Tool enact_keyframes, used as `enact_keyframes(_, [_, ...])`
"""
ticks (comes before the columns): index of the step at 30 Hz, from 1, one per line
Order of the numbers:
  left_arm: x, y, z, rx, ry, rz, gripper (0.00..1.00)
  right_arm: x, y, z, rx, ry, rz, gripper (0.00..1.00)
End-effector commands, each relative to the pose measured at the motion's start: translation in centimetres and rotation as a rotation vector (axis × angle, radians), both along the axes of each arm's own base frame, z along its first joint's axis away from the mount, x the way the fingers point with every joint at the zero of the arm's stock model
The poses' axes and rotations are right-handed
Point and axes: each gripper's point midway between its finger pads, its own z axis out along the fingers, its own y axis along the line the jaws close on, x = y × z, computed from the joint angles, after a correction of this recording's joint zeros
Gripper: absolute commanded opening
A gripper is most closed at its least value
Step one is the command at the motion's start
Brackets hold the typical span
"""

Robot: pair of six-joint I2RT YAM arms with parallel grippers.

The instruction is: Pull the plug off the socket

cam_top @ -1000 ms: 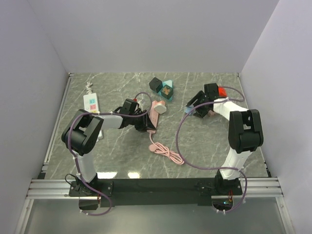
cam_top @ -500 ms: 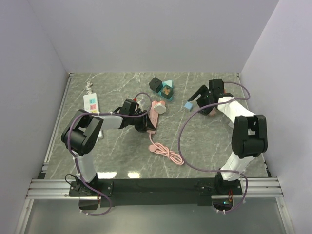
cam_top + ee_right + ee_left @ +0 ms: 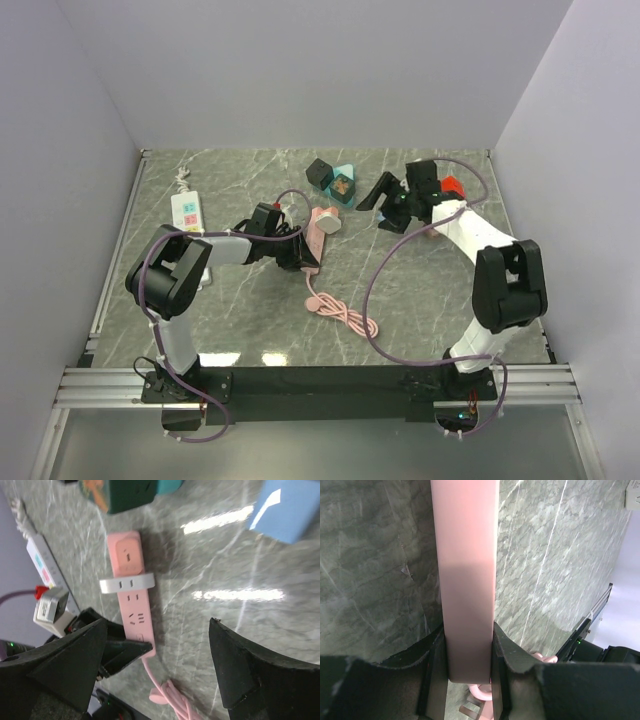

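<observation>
The socket is a pink power strip lying in the middle of the table. A white plug is plugged into it near its far end. My left gripper is shut on the strip's cord end. In the left wrist view the pink strip fills the gap between both pads of the left gripper. My right gripper hovers open to the right of the strip, holding nothing. Its wrist view looks down at the strip and the plug, both apart from the right gripper.
The strip's pink cord coils toward the near edge. A white power strip lies at the left. Black and teal cube sockets stand at the back. A blue cube rests on the table by my right gripper. A red object is at the back right.
My right gripper has opened wider, left the blue cube on the table and swung left toward the pink strip. The left gripper has kept its hold and not moved.
</observation>
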Motion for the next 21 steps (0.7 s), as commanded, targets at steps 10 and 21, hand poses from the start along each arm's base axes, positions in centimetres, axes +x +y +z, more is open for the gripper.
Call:
enact_keyframes(10, [-2.0, 0.9, -1.7, 0.062, 0.084, -0.011, 0.01, 1.3, 6.1, 0.1, -0.037, -0.017, 0.13, 0.89])
enact_keyframes(21, [-2.0, 1.0, -1.6, 0.072, 0.079, -0.014, 0.01, 2.0, 10.4, -3.0, 0.009, 0.04, 0.172, 0.9])
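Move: The white plug on the pink strip lies about 13 cm to the right hand's left, roughly level with it fore and aft and some 8 cm lower. The pink plug sits about 3 cm farther out than the white plug; the green plug is some 8 cm ahead of the hand and 11 cm left. The loose blue plug lies low, about 3 cm to the hand's right. From the left hand the white plug is about 9 cm ahead and 5 cm right. Swing the right gripper about 9 cm left towards the white plug, level at first, then sinking nearly 5 cm over the second half while still going left. Turn it some 10 degrees counter-clockwise and leave the fingers wide open. Hold the left gripper still, its fingers keeping their pinch on the strip's cord end. ##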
